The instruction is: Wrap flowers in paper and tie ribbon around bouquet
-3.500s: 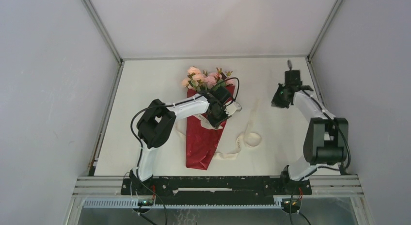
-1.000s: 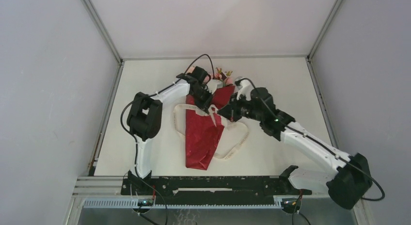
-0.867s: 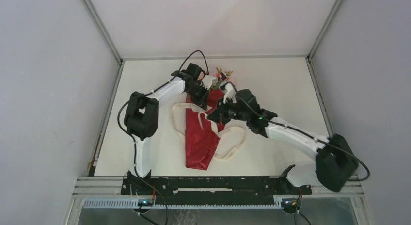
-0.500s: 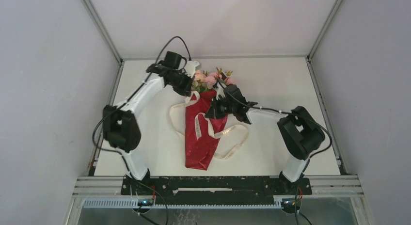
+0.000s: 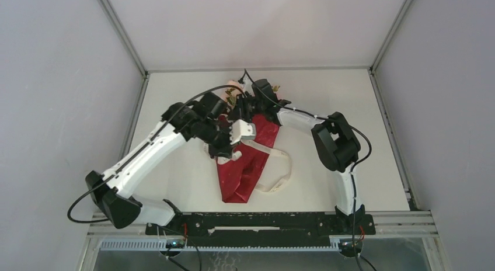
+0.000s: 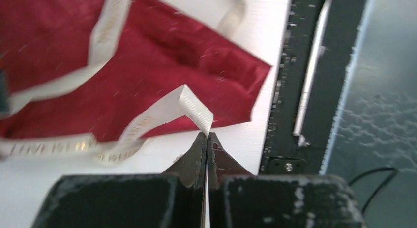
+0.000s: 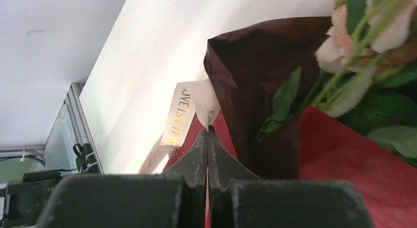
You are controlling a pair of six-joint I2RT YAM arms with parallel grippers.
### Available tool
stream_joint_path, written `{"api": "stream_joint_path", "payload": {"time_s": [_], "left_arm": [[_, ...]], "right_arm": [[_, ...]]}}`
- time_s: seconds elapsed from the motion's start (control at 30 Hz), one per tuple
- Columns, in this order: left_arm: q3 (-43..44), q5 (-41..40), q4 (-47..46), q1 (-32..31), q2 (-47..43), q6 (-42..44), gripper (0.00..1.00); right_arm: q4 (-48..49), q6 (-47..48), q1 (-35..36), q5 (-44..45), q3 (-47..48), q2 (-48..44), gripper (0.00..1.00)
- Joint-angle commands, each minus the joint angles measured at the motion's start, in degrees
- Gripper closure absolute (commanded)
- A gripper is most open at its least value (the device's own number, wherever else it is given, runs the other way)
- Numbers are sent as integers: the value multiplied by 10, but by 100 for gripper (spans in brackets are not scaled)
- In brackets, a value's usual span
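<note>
The bouquet lies on the table, a deep red paper (image 5: 242, 172) cone with pink flowers (image 5: 233, 84) at its far end. A cream ribbon (image 5: 283, 173) loops off its right side and crosses the cone. My left gripper (image 5: 226, 149) hangs over the cone's left edge. In the left wrist view it (image 6: 207, 134) is shut on a ribbon (image 6: 164, 107) end above the red paper (image 6: 147, 66). My right gripper (image 5: 244, 107) sits by the cone's mouth. In its wrist view it (image 7: 209, 128) is shut on the ribbon's (image 7: 189, 107) other, gold-lettered end, beside the flowers (image 7: 339, 43).
The white table (image 5: 327, 107) is boxed in by grey walls at the back and both sides. A black rail (image 6: 307, 90) runs along the near edge, close below the cone's tip. Both arms cross above the bouquet's upper half.
The left arm has swung from the far side by the flowers down to the cone's left edge. The right gripper has moved up to the cone's mouth. The ribbon has shifted with them.
</note>
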State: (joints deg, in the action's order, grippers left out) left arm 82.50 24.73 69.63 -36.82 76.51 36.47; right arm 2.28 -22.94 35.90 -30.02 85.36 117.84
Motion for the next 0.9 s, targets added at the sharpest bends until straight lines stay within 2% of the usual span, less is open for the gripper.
{"api": "stream_joint_path", "payload": {"time_s": [0.0,0.07,0.2,0.33,0.43,0.57,0.7,0.87], "left_arm": [[53,65,12,-34,57,25,100],[91,65,-26,-27,92,7,100],[144,122,-120,15,176,-63,100],[143,161,-236,86,255,-162,100],[119,184,-278,130,294,-177,100],[67,179,-312,141,303,-180,100],[29,122,-367,141,314,-220,100],[49,73,-361,141,357,-236,100]], "right_arm": [[-38,-3,-1,-35,39,30,96],[-14,-21,-13,-50,16,19,89],[-2,-43,-40,-53,-31,-8,75],[-19,-44,-54,-50,-67,-26,66],[-18,-43,-58,-53,-96,-48,62],[-11,-60,-70,-37,-125,-84,61],[-20,-68,-83,-9,-136,-101,60],[-62,-55,-92,29,-153,-128,56]]}}
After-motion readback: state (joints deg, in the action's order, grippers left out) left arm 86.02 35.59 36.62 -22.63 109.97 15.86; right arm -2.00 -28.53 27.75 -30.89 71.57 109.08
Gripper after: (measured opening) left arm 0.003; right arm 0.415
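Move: Both hands pinch ribbon. From the left hand the ribbon crossing on the wrapped paper lies about 14 cm ahead, 9 cm right and 20 cm below. The flower heads are some 33 cm ahead and 10 cm right of that hand, the paper's lower end about 3 cm back and 2 cm right, 21 cm down. From the right hand, the same crossing is roughly 6 cm back, 3 cm right and 10 cm below; the flower heads are 13 cm ahead, 3 cm right. The right fingers let go of their ribbon, opening to nearly half their range as that hand dips about 7 cm and draws right, then comes partly back up, some 9 cm right in all. The left keeps its pinch: after a brief start backward it swings right and forward, then down beside the right hand, about 17 cm forward and 12 cm lower, turning counter-clockwise some 25 degrees. ##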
